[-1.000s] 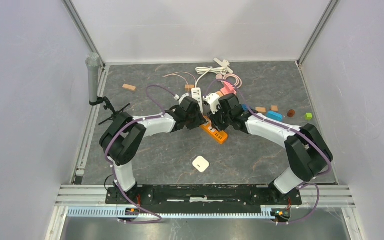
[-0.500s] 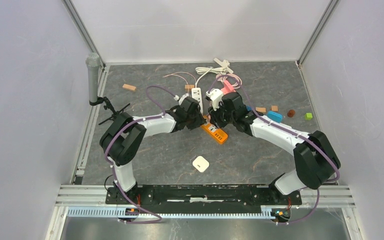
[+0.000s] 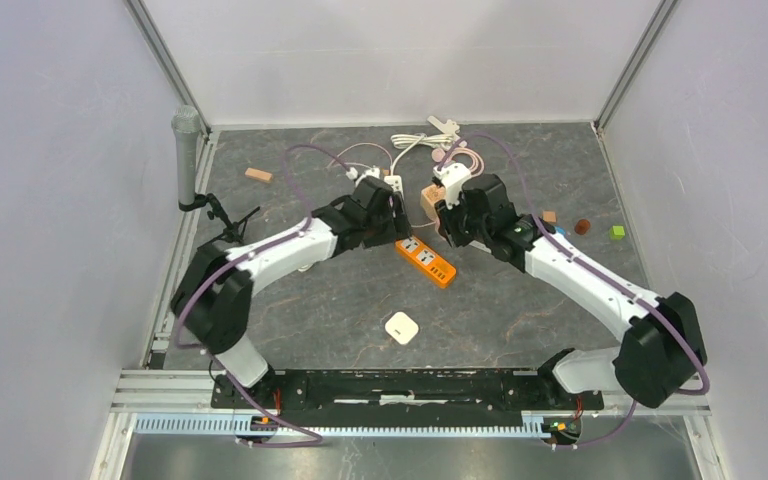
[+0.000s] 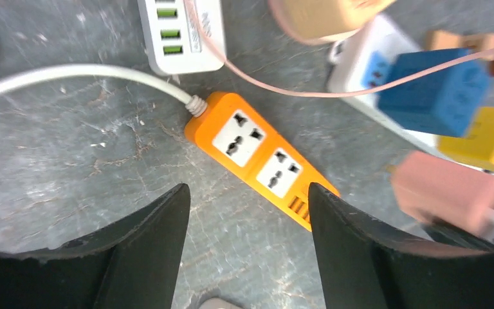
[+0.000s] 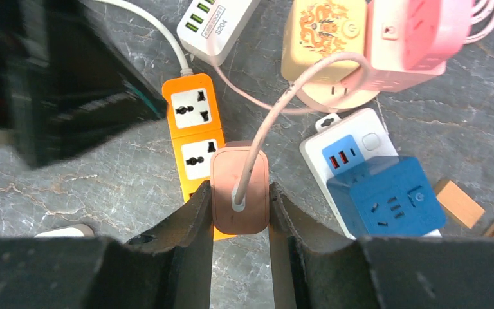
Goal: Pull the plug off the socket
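Observation:
The orange socket strip (image 3: 426, 260) lies flat on the table, both white sockets bare (image 4: 257, 158) (image 5: 190, 129). My right gripper (image 5: 239, 193) is shut on the salmon-pink plug (image 5: 239, 177), which hangs in the air above the strip's near end, its pink cable curving up toward the back. That plug also shows blurred at the right of the left wrist view (image 4: 447, 193). My left gripper (image 4: 247, 193) stands open over bare table just beside the strip, nothing between its fingers. In the top view the left gripper (image 3: 390, 222) and the right gripper (image 3: 444, 226) flank the strip's far end.
Behind the strip lie a white USB charger (image 5: 215, 22), a beige socket (image 5: 325, 38), a pink socket (image 5: 418, 32) and a blue cube socket (image 5: 386, 193) on a white strip. A white square adapter (image 3: 401, 327) sits nearer the bases. Small blocks (image 3: 258, 174) are scattered; a microphone (image 3: 186, 155) stands at left.
The right gripper has lifted back and to the right, bringing the plug out of the orange strip. The left gripper has let go of the strip, opened and drawn back.

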Controlling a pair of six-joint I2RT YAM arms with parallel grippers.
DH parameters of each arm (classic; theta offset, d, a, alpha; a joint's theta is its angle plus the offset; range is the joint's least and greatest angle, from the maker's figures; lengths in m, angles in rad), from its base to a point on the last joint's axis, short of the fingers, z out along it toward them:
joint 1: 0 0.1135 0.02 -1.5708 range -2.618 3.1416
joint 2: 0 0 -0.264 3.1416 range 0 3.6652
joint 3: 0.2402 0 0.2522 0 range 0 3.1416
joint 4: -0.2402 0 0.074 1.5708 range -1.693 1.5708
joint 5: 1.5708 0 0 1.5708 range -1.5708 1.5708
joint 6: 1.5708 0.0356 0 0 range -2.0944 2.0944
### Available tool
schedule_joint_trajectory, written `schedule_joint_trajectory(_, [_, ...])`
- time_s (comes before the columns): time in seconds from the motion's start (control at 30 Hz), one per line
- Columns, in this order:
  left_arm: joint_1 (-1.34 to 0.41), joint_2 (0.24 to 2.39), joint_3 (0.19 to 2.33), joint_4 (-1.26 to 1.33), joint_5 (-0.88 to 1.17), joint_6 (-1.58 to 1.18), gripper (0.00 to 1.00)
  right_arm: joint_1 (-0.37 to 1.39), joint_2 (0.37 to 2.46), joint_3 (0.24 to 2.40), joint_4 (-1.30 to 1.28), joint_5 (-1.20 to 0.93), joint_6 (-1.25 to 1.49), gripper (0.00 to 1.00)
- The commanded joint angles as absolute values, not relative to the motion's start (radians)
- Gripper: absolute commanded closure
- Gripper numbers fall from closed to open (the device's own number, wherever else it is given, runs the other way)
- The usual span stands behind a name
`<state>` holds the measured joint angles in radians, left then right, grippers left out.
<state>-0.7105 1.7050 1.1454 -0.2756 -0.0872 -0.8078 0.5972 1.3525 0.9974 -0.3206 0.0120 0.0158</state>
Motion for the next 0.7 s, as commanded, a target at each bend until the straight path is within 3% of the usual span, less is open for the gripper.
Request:
schedule_joint_trajectory(0.0, [-0.707,1.508,1.189,-0.370,-0.194,-0.702,0.23,0.592,1.283,1.052,-0.367,0.049,0.076,1.00])
schedule_joint_trajectory(0.33, [-0.663,1.148,1.034,-0.452,-0.423,-0.689,0.07,0.592,1.165,1.075,-0.449,-0.157,0.113,1.00])
schedule_joint_trajectory(0.67, [-0.645,1.030,0.966,-0.453,-0.459,-0.660,0.01,0.591,0.999,0.750,-0.606,-0.204,0.274,0.96])
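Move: The right hand holds the pink plug, already off its socket, above the orange power strip, whose middle lies some 3 cm to this hand's left, about level in reach and roughly 11 cm down. The white plug, beside which open table waits, lies about 14 cm back and 7 cm left; the blue plug is some 6 cm ahead and 9 cm right. From the empty left hand the orange strip's middle is about 5 cm right, 1 cm back and 7 cm down. Keeping its grip on the pink plug, the right hand first climbs about 6 cm away from the orange strip while starting to draw back, then swings back faster and sinks again, some 9 cm back in all, towards the open table by the white plug, tilting slightly. The left hand, already clear of the strip, lifts about 15 cm and pulls off some 13 cm to the left, opening wide and tipping its fingers up by roughly 25 degrees. ##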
